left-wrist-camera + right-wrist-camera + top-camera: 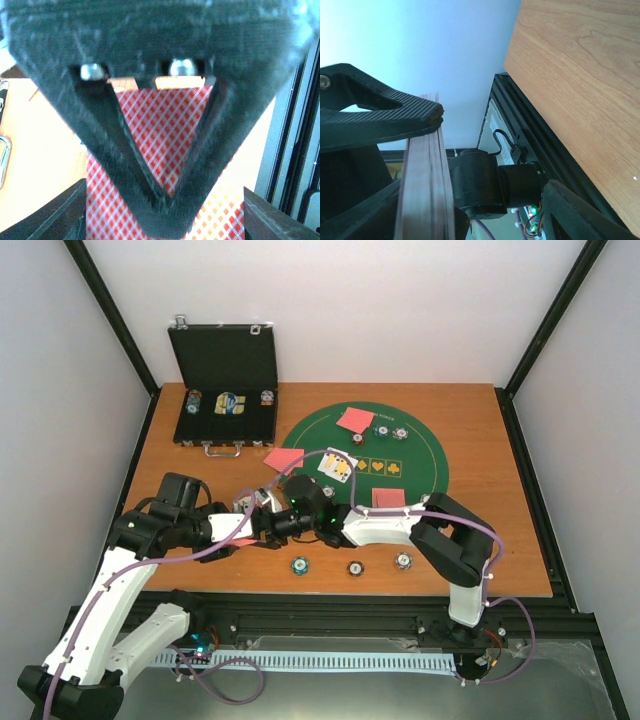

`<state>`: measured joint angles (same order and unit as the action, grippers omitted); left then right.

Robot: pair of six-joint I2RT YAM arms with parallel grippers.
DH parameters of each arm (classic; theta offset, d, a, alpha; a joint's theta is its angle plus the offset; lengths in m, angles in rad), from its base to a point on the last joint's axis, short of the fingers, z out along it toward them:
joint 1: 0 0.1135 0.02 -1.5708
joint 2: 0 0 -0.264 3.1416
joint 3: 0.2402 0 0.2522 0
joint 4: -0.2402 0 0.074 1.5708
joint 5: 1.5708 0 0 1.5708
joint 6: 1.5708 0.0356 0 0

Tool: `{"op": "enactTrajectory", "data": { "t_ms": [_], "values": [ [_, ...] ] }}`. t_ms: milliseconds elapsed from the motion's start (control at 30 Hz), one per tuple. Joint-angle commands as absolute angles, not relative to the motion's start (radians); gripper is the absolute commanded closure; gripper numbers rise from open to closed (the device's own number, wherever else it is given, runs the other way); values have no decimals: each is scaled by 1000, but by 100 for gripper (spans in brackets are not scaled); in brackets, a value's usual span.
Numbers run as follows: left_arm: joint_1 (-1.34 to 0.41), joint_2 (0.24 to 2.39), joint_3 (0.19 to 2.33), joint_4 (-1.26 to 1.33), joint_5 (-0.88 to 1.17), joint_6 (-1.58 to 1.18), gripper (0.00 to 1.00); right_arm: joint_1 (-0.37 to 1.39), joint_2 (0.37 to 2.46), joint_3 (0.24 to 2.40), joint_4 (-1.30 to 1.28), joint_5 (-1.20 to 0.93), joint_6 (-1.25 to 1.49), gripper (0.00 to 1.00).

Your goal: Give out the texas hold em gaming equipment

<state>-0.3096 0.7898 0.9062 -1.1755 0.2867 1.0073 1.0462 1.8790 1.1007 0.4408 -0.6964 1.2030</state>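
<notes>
My left gripper (167, 200) is shut on a stack of red-backed playing cards (165, 125). The right wrist view shows that stack edge-on (425, 180). My right gripper (472, 189) is open, its fingers wide on either side of the stack; I see no pinch on the cards. Both grippers, left (245, 524) and right (266, 527), meet over the table's near left. Single red-backed cards (355, 420) (283, 458) (388, 498) and face-up cards (337, 467) lie on or beside the green mat (420, 455). Three striped chips (300, 565) (355, 567) (403, 560) sit near the front edge, with others (381, 430) on the mat.
A black hinged case (222, 360) stands open at the back left with chips (193, 402) inside. Black frame rails (520, 440) run along the table's sides and front. Purple cables (200, 552) hang from both arms.
</notes>
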Motion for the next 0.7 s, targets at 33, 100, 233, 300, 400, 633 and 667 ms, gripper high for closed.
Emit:
{"op": "enactTrajectory", "data": {
  "t_ms": [33, 100, 233, 300, 400, 633, 667],
  "values": [
    [-313, 783, 954, -1157, 312, 1017, 63, 1012, 1832, 1001, 434, -692, 1203, 35],
    [-313, 785, 954, -1153, 316, 1017, 63, 1007, 1810, 984, 418, -689, 1190, 38],
    [-313, 794, 956, -1149, 324, 1012, 63, 1007, 1787, 963, 406, -682, 1179, 41],
    [-313, 798, 960, -1149, 327, 1011, 63, 1005, 1782, 955, 420, -682, 1188, 42],
    [-314, 800, 958, -1146, 325, 1011, 63, 1006, 1781, 957, 466, -687, 1217, 45],
    [-313, 791, 941, -1146, 313, 1017, 63, 1005, 1740, 975, 382, -671, 1173, 50],
    [-313, 789, 939, -1143, 312, 1017, 63, 1004, 1735, 966, 379, -670, 1171, 51]
  ]
}}
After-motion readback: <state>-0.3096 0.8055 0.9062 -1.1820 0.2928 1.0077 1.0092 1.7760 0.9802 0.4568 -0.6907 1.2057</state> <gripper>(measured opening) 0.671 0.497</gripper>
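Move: My left hand still holds the deck, its middle some 2 cm to that hand's right. My right hand's open fingers already reach around it, with its middle about 1 cm to their right and level with them. From my right hand, the loose cards lie about 7 cm ahead and 2 cm left, the teal chip 8 cm back and 10 cm right, the dealer triangle 12 cm ahead and 8 cm right, all roughly 16 cm lower. I draw my right hand about 3 cm to the right, back along the deck towards its free end, one finger staying over the red backs, then stop there and keep narrowing the fingers from about 0.7 to half open around the end. My left hand stays put and keeps its grip on the deck's long edges. ##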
